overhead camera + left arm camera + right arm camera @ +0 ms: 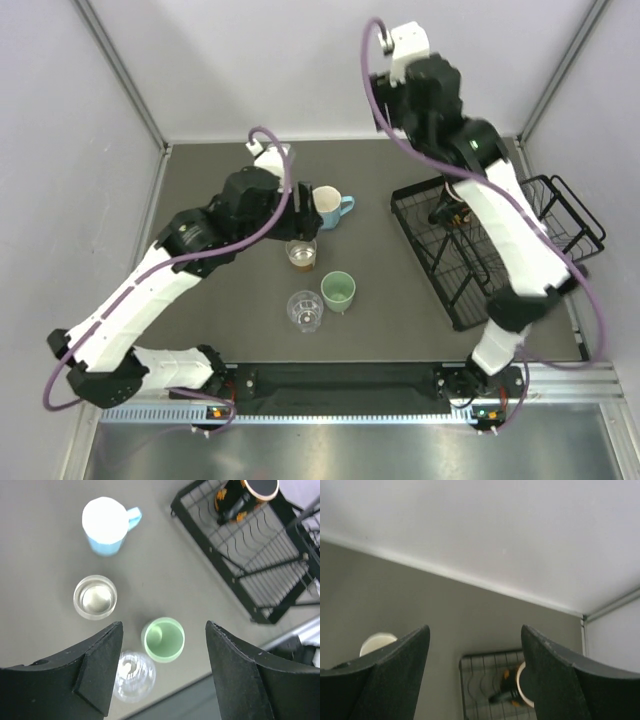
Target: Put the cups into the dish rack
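Four cups stand on the dark table: a light blue mug (328, 208) (105, 526), an amber-tinted glass (301, 254) (95, 597), a mint green tumbler (338, 291) (163, 639) and a clear ribbed cup (305, 310) (134, 675). A dark mug (245, 497) (512, 687) lies inside the black wire dish rack (440, 262) (235, 575) (470, 680) at the right. My left gripper (302, 215) (164, 625) hovers open above the cups, holding nothing. High over the rack's far end, my right gripper (475, 627) is open and empty.
Grey walls enclose the table on three sides. The rack's raised basket section (570, 215) sits at its right end. The right arm (510, 230) stretches over the rack, hiding part of it. A metal rail (350, 380) runs along the near edge.
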Robot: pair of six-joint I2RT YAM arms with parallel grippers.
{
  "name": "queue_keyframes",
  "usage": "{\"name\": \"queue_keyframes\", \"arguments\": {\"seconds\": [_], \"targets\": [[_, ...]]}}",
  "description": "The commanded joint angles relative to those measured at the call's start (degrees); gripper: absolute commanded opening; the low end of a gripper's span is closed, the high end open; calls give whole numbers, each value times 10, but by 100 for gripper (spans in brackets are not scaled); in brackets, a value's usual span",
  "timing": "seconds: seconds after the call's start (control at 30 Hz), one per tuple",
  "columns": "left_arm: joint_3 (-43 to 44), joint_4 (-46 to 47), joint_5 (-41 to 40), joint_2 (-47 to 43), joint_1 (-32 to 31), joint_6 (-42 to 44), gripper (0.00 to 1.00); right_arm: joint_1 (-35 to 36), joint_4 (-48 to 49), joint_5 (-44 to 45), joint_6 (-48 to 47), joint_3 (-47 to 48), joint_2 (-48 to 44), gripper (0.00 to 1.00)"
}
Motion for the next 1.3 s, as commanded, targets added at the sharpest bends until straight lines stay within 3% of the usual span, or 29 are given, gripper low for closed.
{"name": "queue_keyframes", "arguments": {"seconds": [0.0, 0.3, 0.5, 0.83, 1.13, 1.27], "targets": [[-5, -76, 24, -44, 1, -10, 72, -49, -147, -5, 32, 201, 130, 71], [-5, -146, -9, -91, 1, 9, 73, -125, -156, 10, 48, 174, 201, 59], [-19, -128, -1, -95, 0, 18, 73, -131, -168, 18, 60, 150, 226, 54], [-15, -120, -1, -74, 1, 25, 72, -136, -214, 48, 72, 128, 263, 33], [-12, -120, 11, -66, 1, 23, 72, -145, -222, 48, 99, 81, 262, 23], [-19, -120, 6, -71, 1, 21, 72, -130, -209, 68, 109, 36, 241, 24]]}}
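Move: The dark mug, already in the dish rack, is the thing near my right hand's way: about 6 cm farther out, some 18 cm to the right and roughly 38 cm below. The blue mug stands about 14 cm left, 7 cm ahead and 41 cm down. The rack's middle is some 22 cm to the right, 4 cm back and 42 cm down. From my left hand the dark mug is about 18 cm ahead, 35 cm right and 26 cm below. I drop my empty right hand some 22 cm towards the dark mug in the rack, swinging forward and right at first by about 8 cm each way, then nearly straight down. On the way I tip its fingers steeply down, turn them clockwise and draw them mostly shut, still above the mug. My left hand, open and empty, eases 6 cm or so back and left, away from the rack, then waits. ##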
